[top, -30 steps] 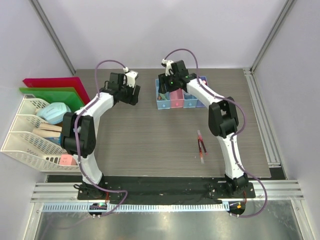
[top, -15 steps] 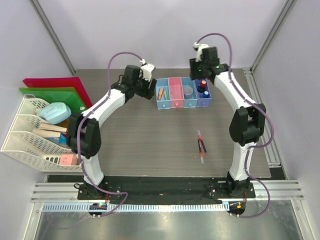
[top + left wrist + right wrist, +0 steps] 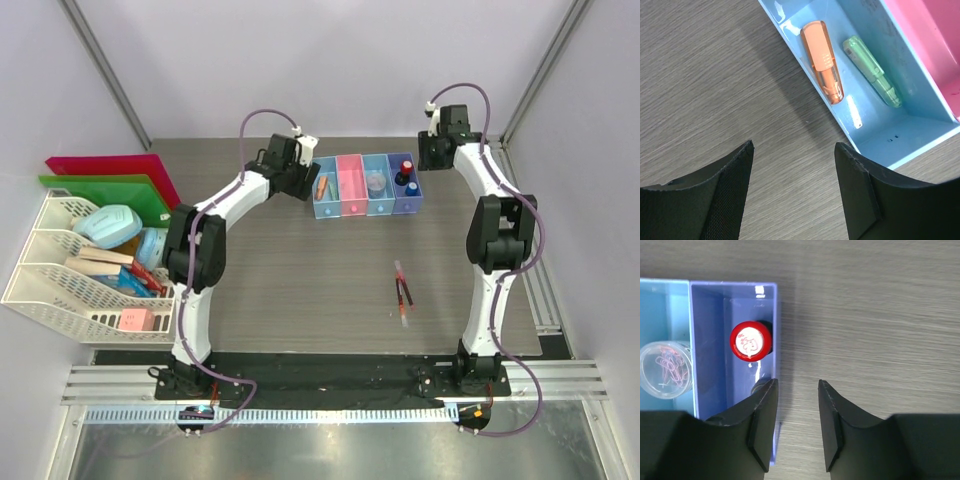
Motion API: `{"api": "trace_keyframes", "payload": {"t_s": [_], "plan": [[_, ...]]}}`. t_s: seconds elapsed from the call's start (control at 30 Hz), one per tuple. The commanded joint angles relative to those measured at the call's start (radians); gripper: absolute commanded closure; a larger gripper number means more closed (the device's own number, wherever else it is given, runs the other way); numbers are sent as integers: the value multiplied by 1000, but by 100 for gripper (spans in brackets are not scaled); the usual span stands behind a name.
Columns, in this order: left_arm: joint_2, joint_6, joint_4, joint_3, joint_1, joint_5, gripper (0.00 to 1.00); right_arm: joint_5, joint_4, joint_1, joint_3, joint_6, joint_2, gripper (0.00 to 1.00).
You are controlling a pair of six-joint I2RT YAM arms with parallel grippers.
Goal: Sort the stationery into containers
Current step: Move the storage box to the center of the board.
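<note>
The containers (image 3: 365,186) are a joined row of small boxes: light blue, pink, light blue, purple. An orange marker (image 3: 822,60) and a green marker (image 3: 872,72) lie in the left light blue box (image 3: 920,135). A red-capped bottle (image 3: 750,341) stands in the purple box (image 3: 705,340), with a blue-capped bottle (image 3: 411,188) beside it. Thin red-and-black pens (image 3: 402,292) lie loose on the table. My left gripper (image 3: 794,147) is open and empty over bare wood beside the row's left end. My right gripper (image 3: 797,382) is open and empty just right of the purple box.
A clear round tub of paper clips (image 3: 665,369) sits in the second light blue box. White mesh trays (image 3: 60,270) holding pale blue and pink things stand at the left edge, with red and green folders (image 3: 110,175) behind them. A metal rail (image 3: 525,230) runs along the table's right side.
The left gripper has swung right to the left end of the box row. The right gripper has moved right, from above the boxes to beyond the purple box, and its jaws have narrowed.
</note>
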Motion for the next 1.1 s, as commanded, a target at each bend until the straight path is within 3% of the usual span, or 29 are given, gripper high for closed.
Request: {"api": "trace_keyframes", "payload": {"t_s": [0.0, 0.63, 1.07], "plan": [[3, 20, 4, 50, -10, -23, 34, -69, -1, 10, 41, -19, 26, 58], [49, 43, 1, 50, -32, -26, 34, -104, 50, 8, -50, -19, 54, 77], [-78, 30, 30, 62, -33, -24, 33, -122, 65, 8, -103, -16, 25, 83]]}}
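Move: My right hand hovers beside the storage box's right wall, whose middle lies about 2 cm to its left, level ahead and some 9 cm below. Inside, the red-capped bottle is about 5 cm left and 2 cm ahead, the blue-capped bottle about 4 cm left and 2 cm back. From my left hand, the box's left wall is roughly 4 cm right, 3 cm ahead and 6 cm below, with the orange marker 6 cm right and 3 cm ahead. I lower my right hand about 7 cm onto the box's right wall, easing some 2 cm left and slightly back, and narrow its half-open fingers to a small gap, one inside by the blue-capped bottle, one outside. My left hand, still open beside the left wall, dips about 2 cm and rises again without gripping. ##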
